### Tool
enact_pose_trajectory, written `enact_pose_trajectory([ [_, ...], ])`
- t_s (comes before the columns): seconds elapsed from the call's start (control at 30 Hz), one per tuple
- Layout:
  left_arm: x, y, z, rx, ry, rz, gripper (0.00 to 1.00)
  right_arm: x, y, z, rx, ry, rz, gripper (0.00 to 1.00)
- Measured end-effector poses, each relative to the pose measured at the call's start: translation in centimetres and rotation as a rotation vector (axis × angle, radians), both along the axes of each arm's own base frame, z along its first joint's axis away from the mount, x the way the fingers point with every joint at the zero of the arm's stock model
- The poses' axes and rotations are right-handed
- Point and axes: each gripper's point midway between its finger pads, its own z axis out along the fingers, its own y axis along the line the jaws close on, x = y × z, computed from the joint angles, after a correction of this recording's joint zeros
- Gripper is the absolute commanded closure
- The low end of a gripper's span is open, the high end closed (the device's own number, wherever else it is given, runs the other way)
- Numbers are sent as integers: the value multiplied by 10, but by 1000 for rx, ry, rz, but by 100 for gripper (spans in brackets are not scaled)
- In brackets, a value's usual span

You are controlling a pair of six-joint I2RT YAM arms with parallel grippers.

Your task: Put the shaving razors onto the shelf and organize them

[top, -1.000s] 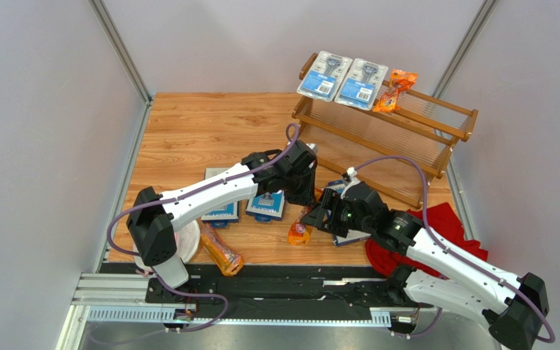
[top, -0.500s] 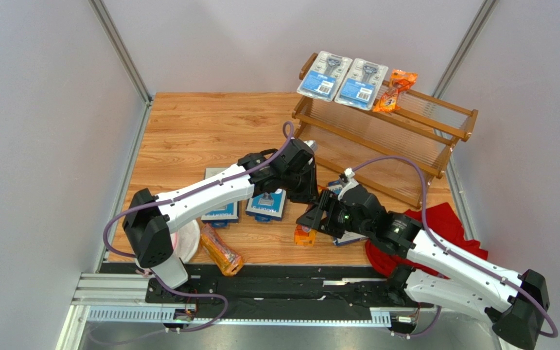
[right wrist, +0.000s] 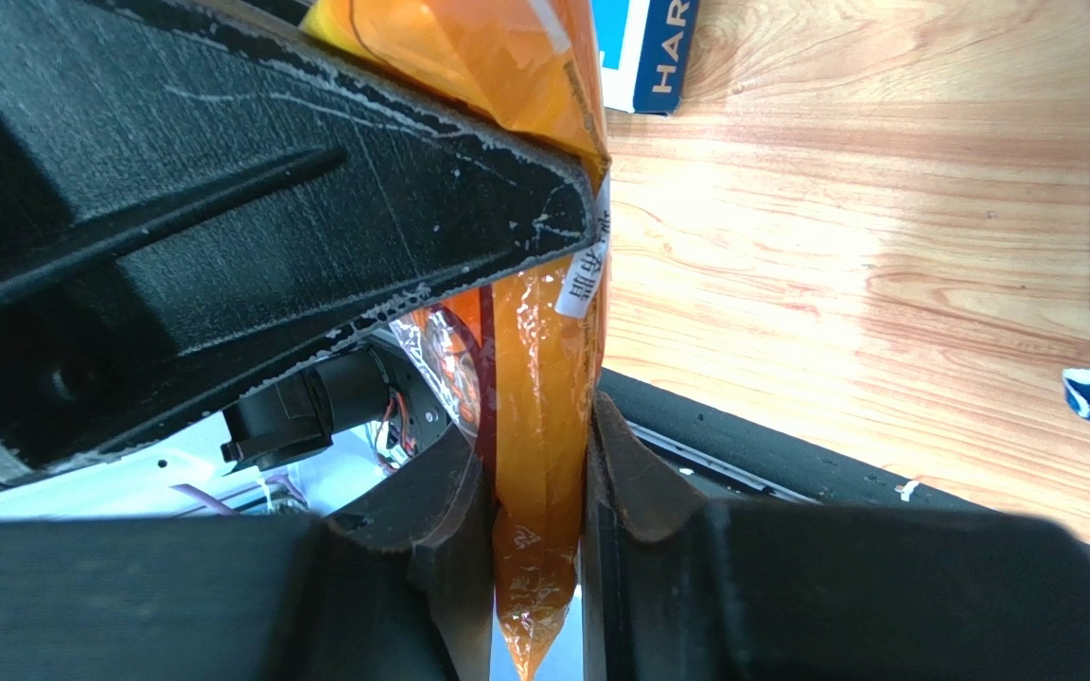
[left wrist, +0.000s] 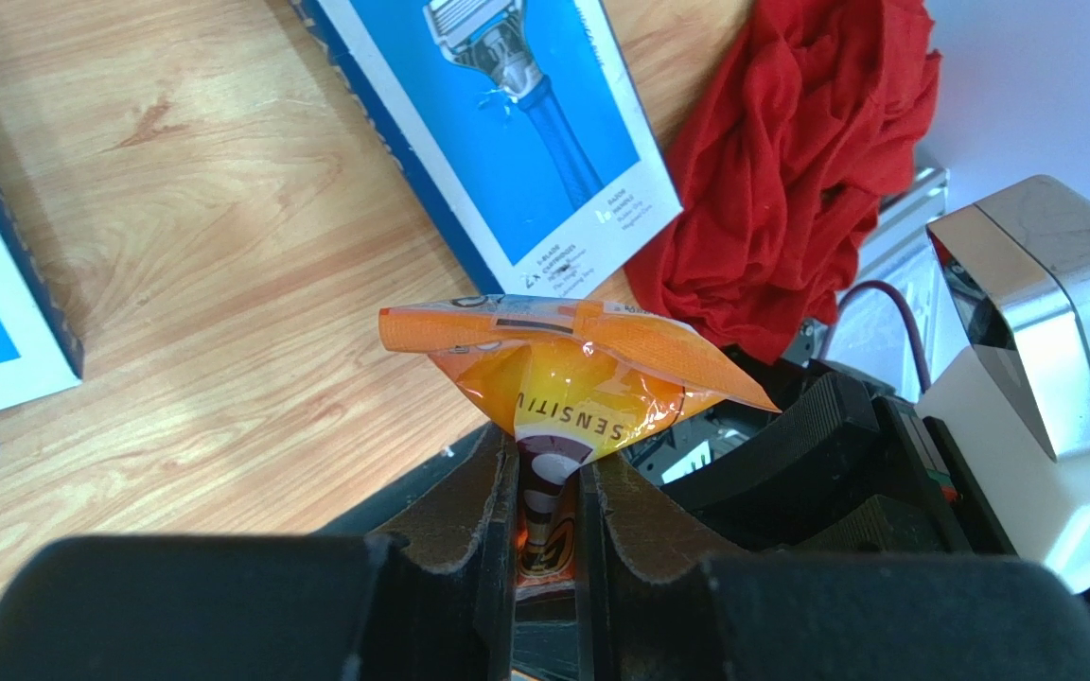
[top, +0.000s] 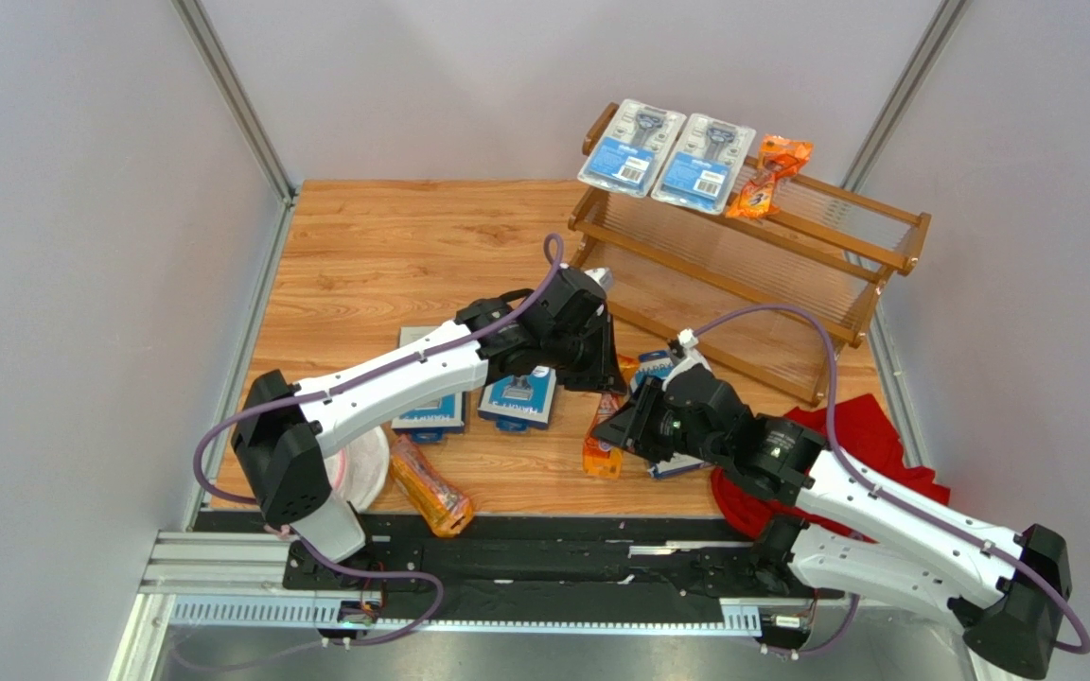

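Note:
A long orange bag of razors [top: 602, 434] hangs upright over the table in front of the shelf [top: 730, 273]. My left gripper [top: 605, 386] is shut on one end of the orange bag [left wrist: 565, 376]. My right gripper [top: 622, 429] is shut on the lower part of the same bag [right wrist: 544, 412]. In the wrist views the left gripper [left wrist: 548, 497] and the right gripper [right wrist: 537, 483] each have their jaws pressed on the plastic. Two blister packs [top: 631, 145] [top: 703, 156] and another orange bag [top: 768, 173] lie on the shelf's top tier. Flat blue boxes [top: 430, 405] [top: 520, 400] lie on the table.
One more blue box [left wrist: 508, 114] lies under the right arm, beside the red cloth [top: 864, 440]. Another orange bag [top: 431, 485] and a white round object [top: 362, 468] lie near the left arm's base. The shelf's lower tier holds nothing.
My right gripper has moved in toward the hanging orange bag and shut on it. The left gripper has kept its hold and shifted slightly up and back.

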Motion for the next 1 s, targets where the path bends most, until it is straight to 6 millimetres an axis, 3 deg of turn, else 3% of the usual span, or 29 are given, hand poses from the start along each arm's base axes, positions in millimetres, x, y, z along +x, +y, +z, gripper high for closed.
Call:
enact_pose_trajectory([
  [0.13,-1,0,4,-13,-10,-1,67,-1,-3,3,5,-8,-3,100],
  [0.23,-2,5,3,-1,-13,-1,50,-2,-5,2,-4,-8,-3,100],
  [0.27,-2,7,2,7,-14,-1,38,-3,-6,1,-9,-7,-3,100],
  [0.37,-2,13,-3,38,-21,0,25,-3,-9,0,-25,-5,-4,100],
  [0.63,-1,29,5,67,-66,21,18,-4,-9,9,-35,-19,9,100],
  [1.0,-21,71,48,-22,-213,1,13,-6,-15,8,-73,-18,14,100],
])
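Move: At the orange packet, both grippers are already closed: its middle is about 3 cm back from the left hand and 2 cm below, and some 3 cm ahead of the right hand. From the left hand, the right razor box lies about 10 cm right and 1 cm ahead, the centre razor box about 11 cm left and 5 cm ahead, both some 17 cm below. The shelf's free top spot is roughly 26 cm ahead of the right hand, 25 cm right and 10 cm higher. Opening wide, the left fingers let go of the orange packet. The left hand backs off to its left about 7 cm, soon also climbing some 5 cm and drawing slightly back, its fingertips tilting up about 10 degrees. The right hand keeps its pinch on the packet near the near end and only eases about 1.5 cm right. ##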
